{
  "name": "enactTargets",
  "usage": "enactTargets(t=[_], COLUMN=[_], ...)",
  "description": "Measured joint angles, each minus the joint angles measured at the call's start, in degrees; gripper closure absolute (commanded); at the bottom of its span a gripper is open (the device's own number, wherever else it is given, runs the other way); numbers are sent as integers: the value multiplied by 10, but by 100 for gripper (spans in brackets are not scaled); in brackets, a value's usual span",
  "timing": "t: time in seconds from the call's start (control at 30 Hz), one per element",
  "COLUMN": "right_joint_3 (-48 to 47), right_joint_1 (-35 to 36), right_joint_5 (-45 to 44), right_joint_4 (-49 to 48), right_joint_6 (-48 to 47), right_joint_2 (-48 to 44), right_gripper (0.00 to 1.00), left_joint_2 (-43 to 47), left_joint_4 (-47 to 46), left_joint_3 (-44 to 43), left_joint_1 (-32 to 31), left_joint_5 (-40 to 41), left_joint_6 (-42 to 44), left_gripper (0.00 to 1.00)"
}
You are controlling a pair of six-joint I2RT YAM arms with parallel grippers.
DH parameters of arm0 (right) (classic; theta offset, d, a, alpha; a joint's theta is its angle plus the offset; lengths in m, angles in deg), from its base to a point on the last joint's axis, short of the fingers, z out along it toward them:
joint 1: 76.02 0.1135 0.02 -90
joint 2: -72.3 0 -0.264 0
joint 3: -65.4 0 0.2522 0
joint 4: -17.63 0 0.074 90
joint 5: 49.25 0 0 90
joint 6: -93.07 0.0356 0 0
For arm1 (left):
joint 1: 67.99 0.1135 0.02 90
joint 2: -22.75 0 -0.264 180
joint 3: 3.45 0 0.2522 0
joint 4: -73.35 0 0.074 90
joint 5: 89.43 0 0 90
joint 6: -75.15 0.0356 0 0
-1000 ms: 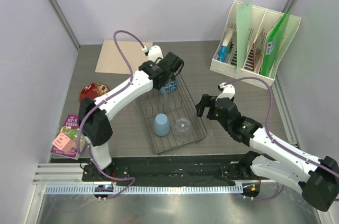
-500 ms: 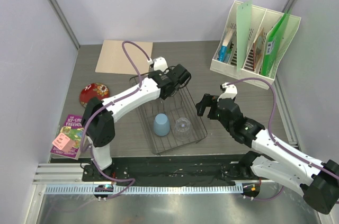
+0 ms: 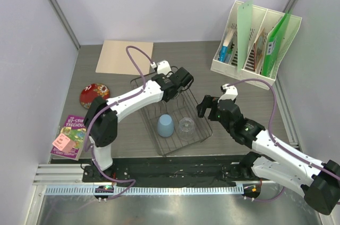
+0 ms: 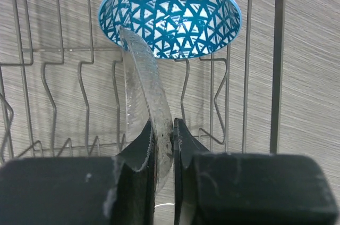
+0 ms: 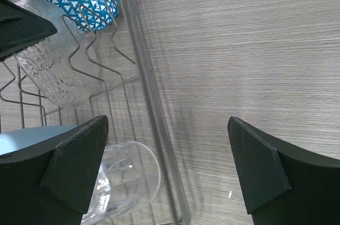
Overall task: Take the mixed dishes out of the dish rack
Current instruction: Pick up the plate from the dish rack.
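Observation:
The dish rack [image 3: 206, 131] lies at the table's middle. In it stand a light blue cup [image 3: 165, 125] and a clear tumbler [image 3: 186, 127], both upside down. At its far end a blue-and-white bowl [image 4: 170, 17] leans on the prongs. Before the bowl a clear textured glass plate [image 4: 143, 86] stands on edge, and my left gripper [image 4: 163, 129] is shut on its rim. My right gripper [image 5: 167, 145] hangs open over the rack's right rail, the tumbler [image 5: 125, 182] by its left finger. A dark red plate [image 3: 94, 93] lies on the table at the left.
A white file holder [image 3: 255, 44] stands at the back right. A tan cardboard sheet [image 3: 125, 57] lies at the back left. A book [image 3: 71, 135] with a pink block [image 3: 62, 142] on it sits at the near left.
My left gripper has moved right over the rack's far end and closed on the glass plate. The rack has shifted slightly to the right. The right arm has hardly moved.

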Motion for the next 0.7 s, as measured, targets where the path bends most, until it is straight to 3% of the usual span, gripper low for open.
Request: enactTargets(t=[0.3,0.7], right_joint_3=[0,0], right_joint_1=[0,0], right_joint_5=[0,0], right_joint_4=[0,1], right_joint_6=[0,0], right_joint_2=[0,3], right_gripper=[1,0], left_joint_2=[20,117], left_joint_4=[-29,-99], left_joint_3=[12,32], left_joint_1=[0,4], left_joint_5=[-13,-25], left_joint_6=[19,108], left_gripper=[100,100])
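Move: The glass plate stands in the rack with its rim already pinched in the left hand; its middle is about 2 cm ahead of that hand, 1 cm to the left and 6 cm below. The patterned bowl is some 7 cm ahead, 3 cm left and 9 cm lower. The blue cup stands about 13 cm back and 6 cm left, the clear glass 14 cm back and 3 cm right, both 9 cm down. From the right hand, the plate is some 10 cm ahead, 16 cm left and 7 cm below. The glass plate, still pinched by its rim in the left hand's shut fingers, is drawn almost straight up out of its slot between the wires: barely moving at first, then rising ever faster to about 8 cm, with a small sway to the right that half comes back. On the way the fingertips tilt up some 10 degrees and the hand turns slightly clockwise. ##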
